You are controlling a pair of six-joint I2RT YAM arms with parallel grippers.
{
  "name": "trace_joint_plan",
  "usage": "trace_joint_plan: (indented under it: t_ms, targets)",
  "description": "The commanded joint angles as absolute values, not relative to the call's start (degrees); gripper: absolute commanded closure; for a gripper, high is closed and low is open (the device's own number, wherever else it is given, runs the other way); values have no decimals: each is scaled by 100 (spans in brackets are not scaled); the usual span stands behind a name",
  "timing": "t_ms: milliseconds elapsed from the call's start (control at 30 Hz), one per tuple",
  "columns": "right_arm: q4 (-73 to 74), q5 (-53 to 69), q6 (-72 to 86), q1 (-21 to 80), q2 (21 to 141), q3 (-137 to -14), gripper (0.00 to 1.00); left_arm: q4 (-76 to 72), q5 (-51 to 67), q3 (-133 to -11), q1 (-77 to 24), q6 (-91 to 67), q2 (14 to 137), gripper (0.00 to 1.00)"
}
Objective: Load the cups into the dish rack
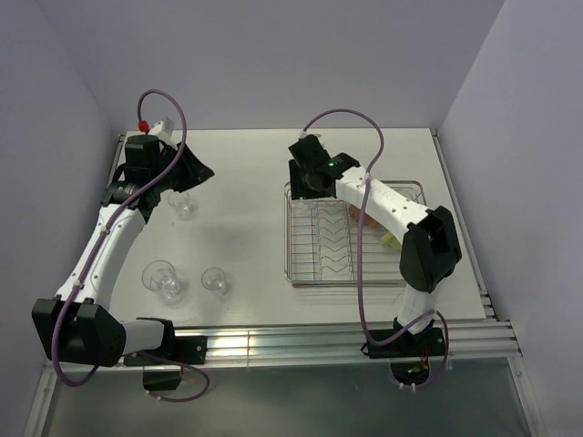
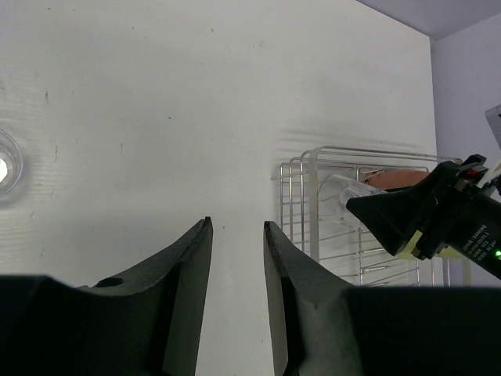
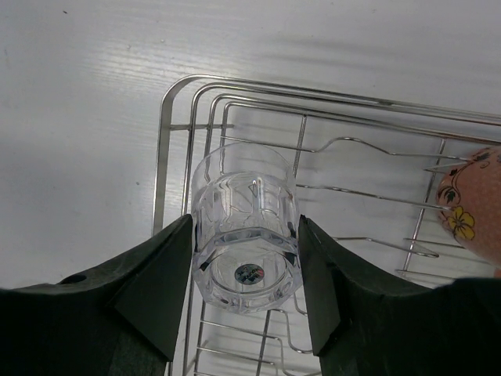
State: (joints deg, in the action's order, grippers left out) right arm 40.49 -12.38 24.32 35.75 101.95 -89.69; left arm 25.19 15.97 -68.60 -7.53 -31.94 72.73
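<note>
My right gripper is shut on a clear glass tumbler, held on its side with its base toward the camera, above the far left corner of the chrome dish rack. From above, that gripper sits over the rack's far left corner. A pink floral mug lies in the rack, with a yellow-green mug beside it. My left gripper is open and empty over bare table, next to a tumbler. Two more tumblers stand at the near left.
The left wrist view shows the rack and the right gripper off to the right, and a tumbler rim at the left edge. Walls close the table at the back and both sides. Zigzag dividers run down the rack's middle.
</note>
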Motion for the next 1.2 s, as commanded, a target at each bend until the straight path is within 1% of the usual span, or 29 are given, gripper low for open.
trace_joint_plan:
  t_ms: [0, 233, 633, 700, 900, 1000, 1033, 1100, 1133, 1167]
  targets:
    - [4113, -1564, 2390, 3621, 10475, -9377, 99, 2487, 1494, -6820, -756, -3023, 7093, 62]
    - [4227, -1740, 2391, 3639, 10880, -9571, 99, 2461, 1503, -6759, -756, -2997, 7137, 62]
    - [4324, -1793, 2408, 3639, 11417, -9844, 94, 2461, 1512, -6732, -756, -2979, 7189, 62]
    - [4324, -1784, 2417, 3639, 11469, -9853, 93, 2461, 1503, -6724, -756, -2979, 7189, 62]
    - [4368, -1837, 2443, 3639, 11627, -9923, 85, 2452, 1494, -6715, -756, -2971, 7189, 62]
    - [4386, -1889, 2478, 3647, 11637, -9932, 76, 2443, 1503, -6697, -756, -2979, 7207, 62]
    - [4386, -1890, 2487, 3647, 11637, -9923, 70, 2443, 1503, -6697, -756, -2979, 7207, 62]
    - [4412, -1933, 2496, 3647, 11610, -9923, 60, 2452, 1503, -6689, -756, -2971, 7207, 62]
    - [4421, -1951, 2487, 3639, 11610, -9923, 51, 2443, 1512, -6688, -756, -2979, 7216, 62]
    - [4438, -1977, 2505, 3639, 11593, -9932, 46, 2443, 1520, -6688, -756, -2979, 7207, 62]
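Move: The right hand holds an upturned clear glass above the dish rack. The empty spot for it on the rack floor is about 3 cm ahead, level sideways and some 12 cm below. The rack's far-left top corner is about 6 cm ahead, 6 cm left and 7 cm down; the pink mug is roughly 15 cm right, 2 cm ahead and 9 cm lower. From the left hand that spot is about 25 cm right, 2 cm ahead and 22 cm below. Still pinching the glass between its two fingers, the right hand lowers it into the far-left part of the rack, about 6 cm down while easing some 2 cm forward towards the far rail. The wrist tilts roughly 10 degrees on the way, the descent stops well before the end, and the fingers keep their hold without opening. ##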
